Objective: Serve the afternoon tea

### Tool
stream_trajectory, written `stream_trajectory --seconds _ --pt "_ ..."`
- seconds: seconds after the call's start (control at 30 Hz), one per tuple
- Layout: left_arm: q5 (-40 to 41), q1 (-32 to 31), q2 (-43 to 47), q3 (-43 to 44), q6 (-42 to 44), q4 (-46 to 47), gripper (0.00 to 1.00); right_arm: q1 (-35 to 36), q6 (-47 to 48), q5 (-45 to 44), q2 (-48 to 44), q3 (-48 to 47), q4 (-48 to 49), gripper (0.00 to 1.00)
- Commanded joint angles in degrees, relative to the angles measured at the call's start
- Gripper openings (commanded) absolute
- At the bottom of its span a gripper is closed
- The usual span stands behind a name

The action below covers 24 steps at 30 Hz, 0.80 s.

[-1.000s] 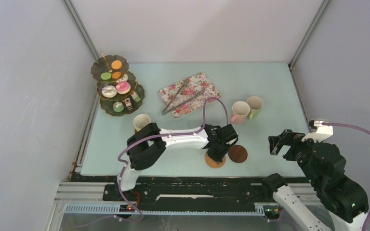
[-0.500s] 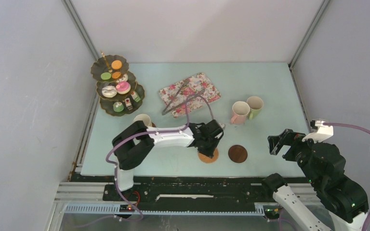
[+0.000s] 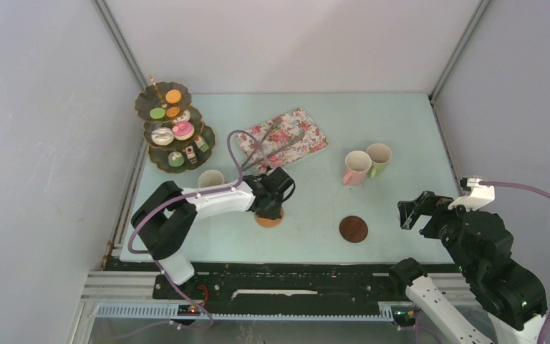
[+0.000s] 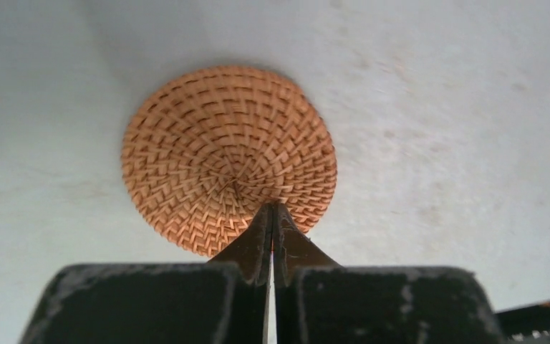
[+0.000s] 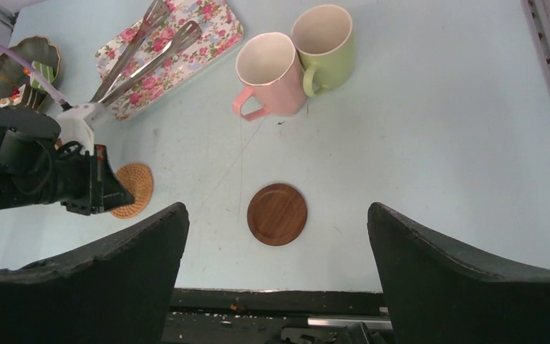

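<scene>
My left gripper is shut on top of a woven orange coaster that lies flat on the table; in the left wrist view the closed fingertips press on the coaster's top, inside its rim. A dark wooden coaster lies to the right, below my open, empty right gripper, which hovers at the near right. The pink mug and green mug stand together behind it. The cream mug stands by the left arm. The three-tier stand with toy cakes is at the far left.
A flowered tray with metal tongs lies at the back centre. The left arm's purple cable loops over the tray's near corner. Grey walls close in the table on three sides. A black rail runs along the near edge.
My left gripper has moved left and slightly away across the table, taking the woven coaster with it, away from the dark wooden coaster. The right arm has not moved.
</scene>
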<state>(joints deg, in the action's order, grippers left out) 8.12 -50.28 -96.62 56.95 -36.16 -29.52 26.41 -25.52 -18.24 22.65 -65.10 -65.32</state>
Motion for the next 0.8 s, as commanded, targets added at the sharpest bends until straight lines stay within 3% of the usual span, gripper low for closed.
stream_trajectory --seconds 0.0,0.23,0.77 --pt "11.89 4.75 -2.2 -1.88 1.67 -10.89 0.0 0.3 1.42 0.01 1.99 -1.59 2.98 0.98" --pt "11.41 11.65 -3.05 0.15 3.44 -10.43 0.0 0.26 1.67 0.54 2.07 -1.6 3.05 0.98" --pt "9.47 13.29 -9.36 8.18 7.37 -10.4 0.0 0.26 2.21 -0.6 1.66 -1.55 2.13 0.99"
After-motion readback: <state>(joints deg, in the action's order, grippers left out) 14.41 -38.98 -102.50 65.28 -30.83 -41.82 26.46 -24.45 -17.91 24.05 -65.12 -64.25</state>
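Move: The wicker coaster lies under the left hand's shut fingertips, its middle about 2 cm ahead and 2 cm to the left, barely below. The yellow mug it is taken towards stands some 19 cm left and 6 cm ahead. The floral tray's middle is about 27 cm ahead and 2 cm left; the dark wooden coaster is 25 cm right and 5 cm back. From the right hand the wicker coaster lies roughly 32 cm left, 9 cm ahead and 28 cm below. Still pressing its shut fingertips down on the near right part of the wicker coaster, the left hand drags it along the table towards the yellow mug, about 7 cm left and 5 cm forward. It then all but stops there, fingers on the weave, the wrist having rolled some 15 degrees, left side up, with a slight counter-clockwise turn. ##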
